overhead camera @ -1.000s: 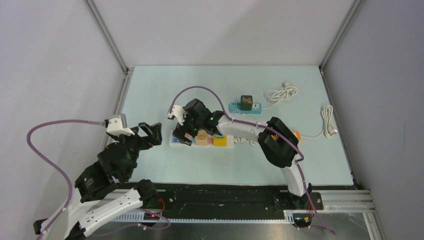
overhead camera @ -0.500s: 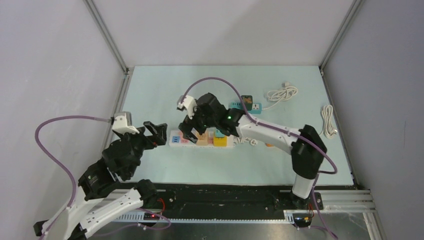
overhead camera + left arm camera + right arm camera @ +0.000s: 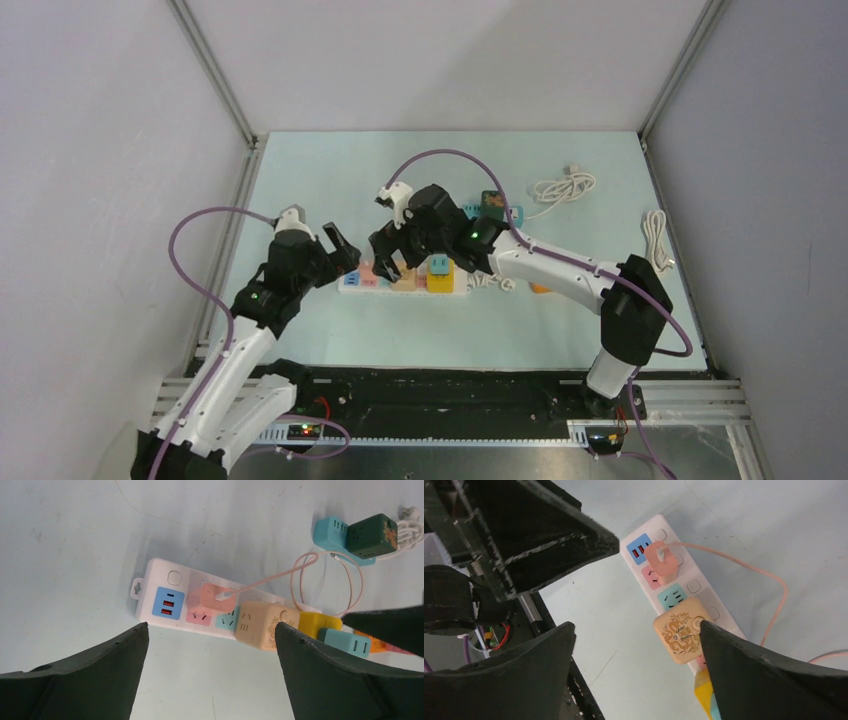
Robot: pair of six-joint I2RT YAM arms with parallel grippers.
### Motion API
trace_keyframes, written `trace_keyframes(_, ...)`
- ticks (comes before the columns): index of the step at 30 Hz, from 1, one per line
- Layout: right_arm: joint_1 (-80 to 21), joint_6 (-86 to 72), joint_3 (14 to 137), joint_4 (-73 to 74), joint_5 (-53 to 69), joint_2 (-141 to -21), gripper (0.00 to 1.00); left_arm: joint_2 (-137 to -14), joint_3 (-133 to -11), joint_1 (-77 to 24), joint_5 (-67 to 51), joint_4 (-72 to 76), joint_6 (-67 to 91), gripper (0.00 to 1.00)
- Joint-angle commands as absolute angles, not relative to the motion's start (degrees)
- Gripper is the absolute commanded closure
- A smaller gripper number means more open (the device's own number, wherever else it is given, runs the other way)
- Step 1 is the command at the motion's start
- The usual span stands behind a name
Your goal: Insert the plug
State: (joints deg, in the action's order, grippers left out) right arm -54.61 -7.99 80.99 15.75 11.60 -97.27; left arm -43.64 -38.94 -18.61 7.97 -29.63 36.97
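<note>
A white power strip (image 3: 352, 284) lies mid-table, and a pink plug (image 3: 368, 271) with a thin pink cable sits on its left part. Further along are a beige cube adapter (image 3: 405, 279), a teal one (image 3: 437, 265) and a yellow one (image 3: 441, 283). My left gripper (image 3: 342, 250) hovers open by the strip's left end. Just right of it, my right gripper (image 3: 386, 257) hangs open above the strip. In the left wrist view the strip (image 3: 150, 592), pink plug (image 3: 216, 597) and beige cube (image 3: 262, 625) lie beyond the empty left gripper (image 3: 211, 630). The right wrist view shows the pink plug (image 3: 661, 560) and beige cube (image 3: 681, 635) past the empty right gripper (image 3: 636, 627).
A small blue strip carrying a dark green cube (image 3: 492, 204) lies behind. White coiled cables rest at the back right (image 3: 565, 186) and the right edge (image 3: 656, 242). The left gripper's fingers (image 3: 539, 535) loom close in the right wrist view. Frame posts and walls enclose the table.
My left arm has swung forward and right, up to the strip's left end. My right gripper has lifted off that end and drifted right, uncovering the pink plug.
</note>
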Motion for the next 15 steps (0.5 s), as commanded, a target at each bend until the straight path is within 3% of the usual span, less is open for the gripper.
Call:
trace_keyframes(1,-56.45,-10.66,80.77,13.91,7.11,-95.94,0.09,-45.12,-36.88,-15.57,2.33,-20.74,40.65,0.01)
trace_keyframes(2,-56.44,-11.56,81.21,13.98,6.70,-96.35,0.14,-45.91,-36.59,-15.48,2.50,-20.13,40.72,0.03)
trace_keyframes(4,-56.43,-13.43,82.96,14.17,5.28,-98.35,0.44,-47.20,-35.96,-15.04,3.23,-19.40,40.71,0.08)
trace_keyframes(6,-56.43,-15.71,84.98,13.75,4.81,-100.90,0.59,-48.69,-35.16,-14.02,3.24,-18.07,40.84,0.16)
trace_keyframes(10,-56.98,-17.58,91.30,14.81,4.66,-108.31,0.68,-52.12,-34.20,-11.41,1.57,-15.34,40.71,0.34)
trace_keyframes(15,-57.45,-19.90,97.45,20.83,1.07,-114.74,0.69,-58.27,-34.00,-10.64,-0.85,-11.63,40.87,0.43)
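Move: The coral plug on the white power strip lies about 4 cm ahead of the right hand, 6 cm to its left and 13 cm below. Some 7 cm to the right of that plug stands the tan cube plug, and the yellow plug about 15 cm to its right, both nearly in line with it. From the left hand the coral plug is roughly 5 cm ahead, 3 cm right and 11 cm lower. To the left, down and somewhat forward, the right hand closes in on the coral plug, about 7 cm in all, after first drawing its wide-open fingers most of the way shut almost in place; it swings slightly clockwise. The left hand sinks and reaches forward some 6 cm towards the same plug, narrowing its fingers to a bit over half open. ##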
